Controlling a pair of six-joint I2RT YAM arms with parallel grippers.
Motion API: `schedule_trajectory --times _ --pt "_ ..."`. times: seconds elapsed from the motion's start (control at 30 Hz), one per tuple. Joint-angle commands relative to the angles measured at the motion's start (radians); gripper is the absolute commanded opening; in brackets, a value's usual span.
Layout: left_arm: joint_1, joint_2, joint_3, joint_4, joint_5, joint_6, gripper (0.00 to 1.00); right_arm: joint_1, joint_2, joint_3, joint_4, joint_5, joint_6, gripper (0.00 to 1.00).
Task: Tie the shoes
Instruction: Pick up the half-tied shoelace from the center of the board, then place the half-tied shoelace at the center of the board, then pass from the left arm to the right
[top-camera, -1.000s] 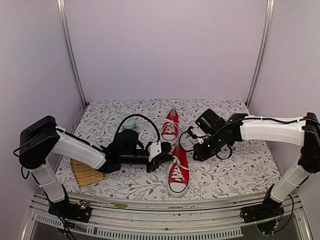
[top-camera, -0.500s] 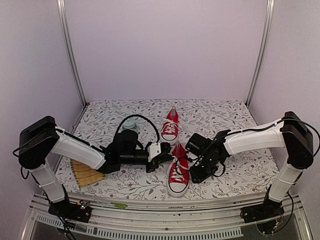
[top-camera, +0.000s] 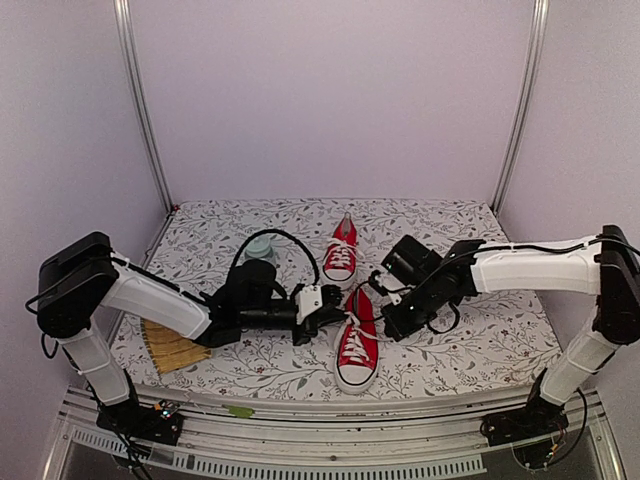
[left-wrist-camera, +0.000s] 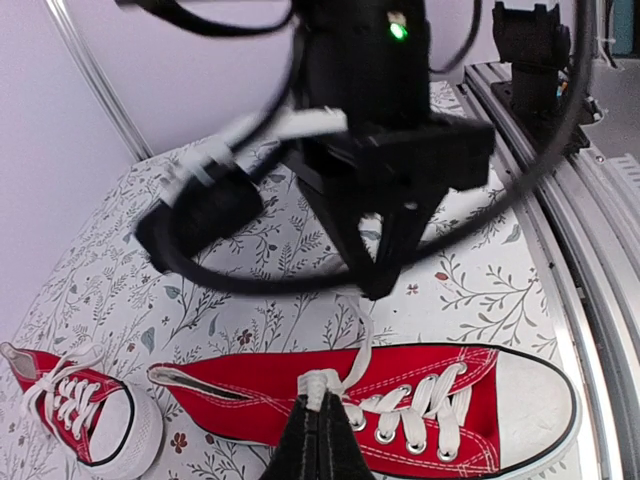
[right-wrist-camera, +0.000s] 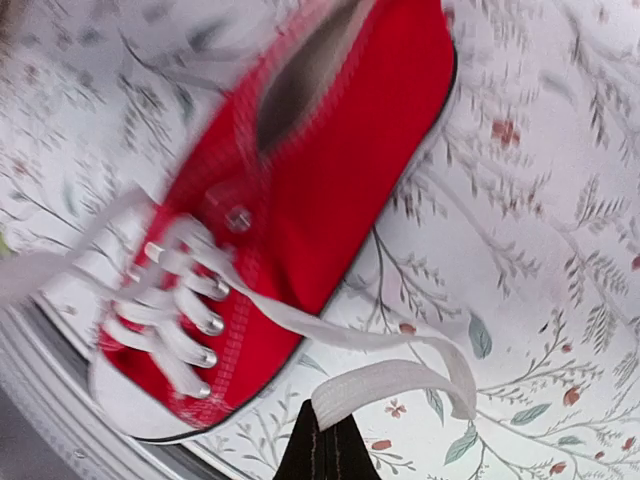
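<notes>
Two red shoes with white laces lie on the flowered cloth. The near shoe points its toe at the front edge, and the far shoe sits behind it. My left gripper is shut on a bunch of lace at the top of the near shoe's eyelets. My right gripper is shut on the end of a white lace, which loops back to the same shoe. In the top view the right gripper hangs just right of that shoe, with the left gripper at the shoe's left.
A teal round object sits behind the left arm. A yellow slatted mat lies at the front left. A small green scrap rests on the front rail. A black cable arcs over the left wrist.
The right gripper came down to the near shoe with its jaws open, then shut on the lace and drew back up and to the right. The left arm has stayed still.
</notes>
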Motion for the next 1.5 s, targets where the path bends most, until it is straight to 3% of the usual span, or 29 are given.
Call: schedule_trajectory --times 0.0,0.23,0.43,0.47,0.57,0.7,0.83,1.07,1.27,1.47 --pt "-0.023 -0.008 -0.008 0.049 -0.001 -0.002 0.0 -0.088 -0.091 0.112 0.195 -0.174 -0.079 0.01" --pt "-0.04 -0.032 -0.04 0.082 -0.006 -0.017 0.0 -0.089 0.158 0.428 0.315 -0.342 -0.138 0.0" --pt "-0.045 -0.053 -0.064 0.111 -0.03 -0.026 0.0 -0.038 0.31 0.591 0.273 -0.378 -0.153 0.01" --pt "-0.043 -0.055 -0.068 0.115 -0.03 -0.026 0.0 -0.028 0.326 0.604 0.257 -0.381 -0.157 0.04" --pt "-0.044 -0.059 -0.078 0.131 -0.03 -0.029 0.0 -0.023 0.34 0.608 0.235 -0.394 -0.154 0.28" --pt "-0.044 -0.058 -0.086 0.151 -0.034 -0.045 0.0 -0.035 0.29 0.589 0.223 -0.362 -0.159 0.39" --pt "-0.043 -0.055 -0.083 0.156 -0.056 -0.061 0.0 -0.064 0.205 0.525 0.233 -0.384 -0.177 0.41" --pt "-0.042 -0.047 -0.08 0.168 -0.066 -0.089 0.0 -0.1 -0.026 0.195 0.32 -0.416 -0.25 0.42" --pt "-0.039 -0.04 -0.072 0.168 -0.068 -0.09 0.0 -0.096 -0.191 -0.133 0.597 -0.38 -0.285 0.42" --pt "-0.038 -0.035 -0.065 0.159 -0.076 -0.09 0.0 -0.007 -0.182 -0.237 0.747 -0.358 -0.388 0.42"
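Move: The right hand pinches the free lace end just right of the near shoe. The lace loop in the left fingertips is about 8 cm to its left, some 2 cm ahead and 7 cm higher. The near shoe's middle lies roughly 5 cm left, 1 cm back and 2 cm below; the far shoe is about 20 cm ahead, 9 cm left and 2 cm below. The left hand already has the loop between its fingertips. Still pinching the lace end, the right hand sweeps it left, forward and up over the far side of the left hand's loop, about 18 cm leftward, tilting its fingertips some 30 degrees to the left. There it opens and lets go, then swings back right, towards its base and finally down, stopping open beside the loop. The left fingers keep their pinch, edging slightly back and up. ##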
